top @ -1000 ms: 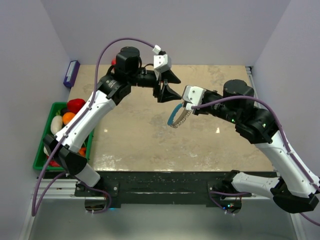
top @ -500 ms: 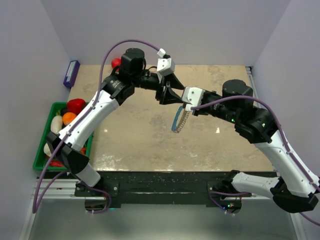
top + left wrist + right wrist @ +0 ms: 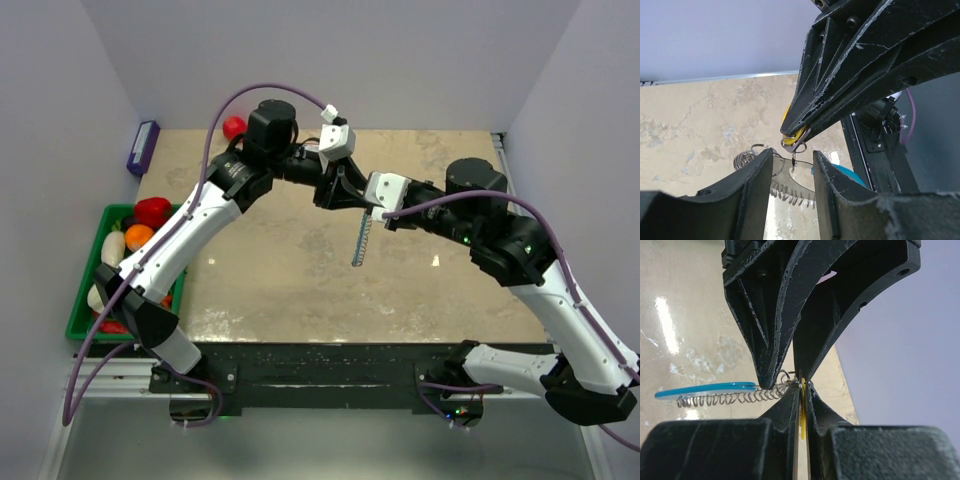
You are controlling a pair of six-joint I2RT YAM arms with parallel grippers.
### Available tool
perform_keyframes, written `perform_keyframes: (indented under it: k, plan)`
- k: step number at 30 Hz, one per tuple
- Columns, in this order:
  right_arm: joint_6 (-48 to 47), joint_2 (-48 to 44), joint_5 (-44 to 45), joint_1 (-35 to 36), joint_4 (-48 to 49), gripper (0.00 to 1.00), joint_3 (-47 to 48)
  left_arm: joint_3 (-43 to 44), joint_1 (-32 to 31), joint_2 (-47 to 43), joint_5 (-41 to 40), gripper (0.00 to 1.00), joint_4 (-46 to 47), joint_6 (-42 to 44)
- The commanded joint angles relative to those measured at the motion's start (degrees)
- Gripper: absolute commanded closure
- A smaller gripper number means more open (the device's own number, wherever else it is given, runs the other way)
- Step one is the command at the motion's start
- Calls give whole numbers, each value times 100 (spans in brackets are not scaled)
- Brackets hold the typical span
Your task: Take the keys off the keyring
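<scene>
My right gripper (image 3: pixel 801 385) is shut on the yellow keys (image 3: pixel 802 415), held in the air over the middle of the table. The keyring (image 3: pixel 361 240) hangs below it, a silvery coil (image 3: pixel 725 399) with a light-blue segment (image 3: pixel 705 389). My left gripper (image 3: pixel 792 155) meets the right gripper (image 3: pixel 372 207) tip to tip. Its fingers (image 3: pixel 755 190) stand apart on either side of a small steel ring and a flat metal plate. In the left wrist view the keys (image 3: pixel 790 133) show as a sliver at the right gripper's (image 3: pixel 795 140) tips, above more rings (image 3: pixel 747 160).
A green bin (image 3: pixel 85 300) with toy fruit and vegetables stands at the table's left edge. A red ball (image 3: pixel 233 127) lies at the back, behind the left arm. A dark blue box (image 3: pixel 143 147) leans at the back left wall. Walls close in on three sides.
My left gripper has moved right, up to the right gripper's tips, and its jaws have narrowed. The hanging keyring has turned edge-on. The right arm has held still.
</scene>
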Motion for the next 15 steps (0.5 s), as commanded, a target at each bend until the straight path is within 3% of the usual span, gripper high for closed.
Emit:
perform_keyframes:
  k: [1,4,15]
  plan:
    - [-7,-78,48,-22,323,100,220,163,-21,-38,-96,64,5,132]
    - [-7,-95,48,-31,324,100,211,154,-30,-38,-149,80,13,132]
    - [-16,-131,250,-22,385,100,229,172,-21,-20,-219,95,-48,176]
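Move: The small wire link hanging from the yellow clip lies right at my left fingertips, about 2 cm to the right of my left hand point, and some 2 cm left and 1 cm ahead of my right. From my left hand, the yellow clip in my right fingers is about 3 cm right and 1 cm back. The loose wire rings hang about 2 cm ahead, 1 cm right and 2 cm lower; the blue-grey crescent, roughly 2 cm back, 2 cm right and 6 cm below. I close my left fingers from nearly half open to almost shut around the small wire link just under the yellow clip, pinching it. My left hand hardly travels, easing only about half a centimetre forward and down, with no real wrist turn. My right hand stays in place and keeps its grip on the yellow clip. ##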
